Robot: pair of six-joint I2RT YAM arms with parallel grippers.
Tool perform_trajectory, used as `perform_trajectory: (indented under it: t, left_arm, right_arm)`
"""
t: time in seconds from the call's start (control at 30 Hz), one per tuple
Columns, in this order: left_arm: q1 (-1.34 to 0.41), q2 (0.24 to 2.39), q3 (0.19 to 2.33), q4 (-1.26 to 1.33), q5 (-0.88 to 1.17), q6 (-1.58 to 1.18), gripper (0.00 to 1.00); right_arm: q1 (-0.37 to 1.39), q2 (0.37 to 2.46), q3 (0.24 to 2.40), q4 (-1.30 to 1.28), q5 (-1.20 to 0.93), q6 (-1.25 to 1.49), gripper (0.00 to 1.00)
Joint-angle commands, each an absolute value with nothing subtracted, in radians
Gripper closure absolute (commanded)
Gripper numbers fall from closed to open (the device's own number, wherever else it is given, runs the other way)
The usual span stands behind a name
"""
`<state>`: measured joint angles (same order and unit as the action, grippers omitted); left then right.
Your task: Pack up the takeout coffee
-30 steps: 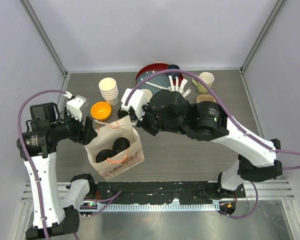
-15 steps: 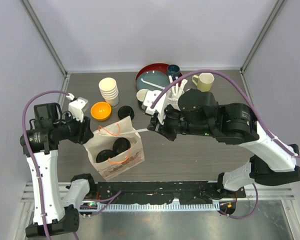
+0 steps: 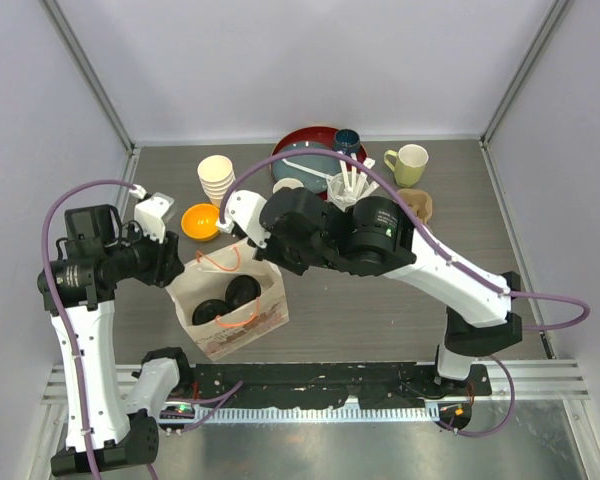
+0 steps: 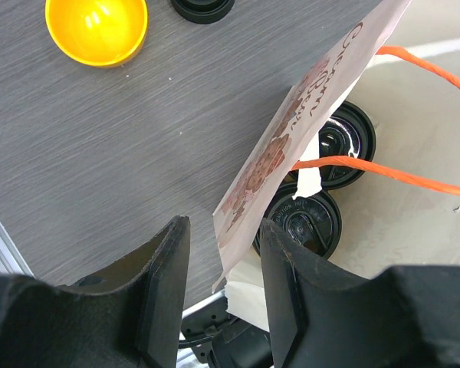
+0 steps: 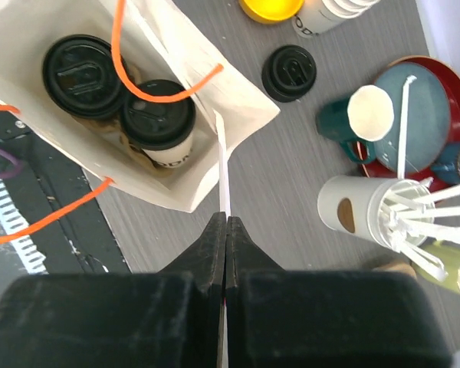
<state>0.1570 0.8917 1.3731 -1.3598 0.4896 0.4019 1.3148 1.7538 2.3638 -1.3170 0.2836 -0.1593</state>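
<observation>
Two takeout coffee cups with black lids (image 3: 242, 291) (image 3: 210, 311) stand inside an open white paper bag (image 3: 250, 325) with orange handles. The right wrist view looks down on both lids (image 5: 83, 75) (image 5: 157, 113). My right gripper (image 5: 226, 221) is shut on a thin white straw (image 5: 222, 169), whose tip reaches the bag's (image 5: 176, 184) near corner; from above, that gripper (image 3: 270, 250) hangs over the bag's far right corner. My left gripper (image 4: 224, 230) is partly closed, its fingers straddling the bag's left wall (image 4: 291, 130), with the lids (image 4: 345, 142) (image 4: 303, 226) just beyond. It sits at the bag's left edge (image 3: 177, 262).
Behind the bag are an orange bowl (image 3: 200, 221), a stack of paper cups (image 3: 216, 177), a loose black lid (image 5: 289, 73), a red plate (image 3: 305, 150) and a white straw holder (image 5: 353, 215). A yellow-green mug (image 3: 412, 162) stands far right and a teal mug (image 5: 337, 123) by the plate.
My right arm swung right, then back left over the bag with the straw. The left gripper's fingers narrowed around the bag's edge.
</observation>
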Motion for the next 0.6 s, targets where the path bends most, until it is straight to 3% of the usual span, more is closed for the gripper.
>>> perform_trajectory:
  t: [0.0, 0.3, 0.4, 0.47, 0.57]
  left_arm:
    - [0.155, 0.890, 1.402, -1.493, 0.486, 0.399, 0.55]
    - [0.153, 0.891, 1.404, -1.494, 0.485, 0.393, 0.55]
    - [0.155, 0.891, 1.404, -1.496, 0.482, 0.393, 0.55]
    - [0.155, 0.894, 1.404, -1.496, 0.482, 0.393, 0.55]
    - [0.155, 0.896, 1.404, -1.493, 0.486, 0.385, 0.55]
  right_arm:
    - [1.328, 1.729, 2.404, -1.437, 0.431, -0.163, 0.99]
    - [1.365, 1.891, 2.485, -1.411, 0.449, -0.250, 0.95]
    - [1.390, 1.927, 2.522, -1.372, 0.430, -0.287, 0.79]
    - [1.408, 1.946, 2.548, -1.322, 0.396, -0.311, 0.74]
    - [1.446, 1.953, 2.545, -1.206, 0.370, -0.354, 0.55]
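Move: The paper bag's middle lies about 17 cm to the right hand's left, a couple of centimetres ahead and some 24 cm below; its rim is nearer. Inside, the nearer cup lid is roughly 15 cm left and 4 ahead, the other about 21 cm left and level. The loose black lids stand some 28 cm ahead and 15 left. For the left hand the bag's middle is about 11 cm right, level, 15 below. After a small drift forward, the right hand swings left and down, about 5 cm left and 4 cm lower, towards the bag's mouth from its right side. The fingers tip some 10 degrees steeper and, on the way, open from shut to about a third, letting go of the white stick they held. The left hand stays still, half open at the bag's left rim. ##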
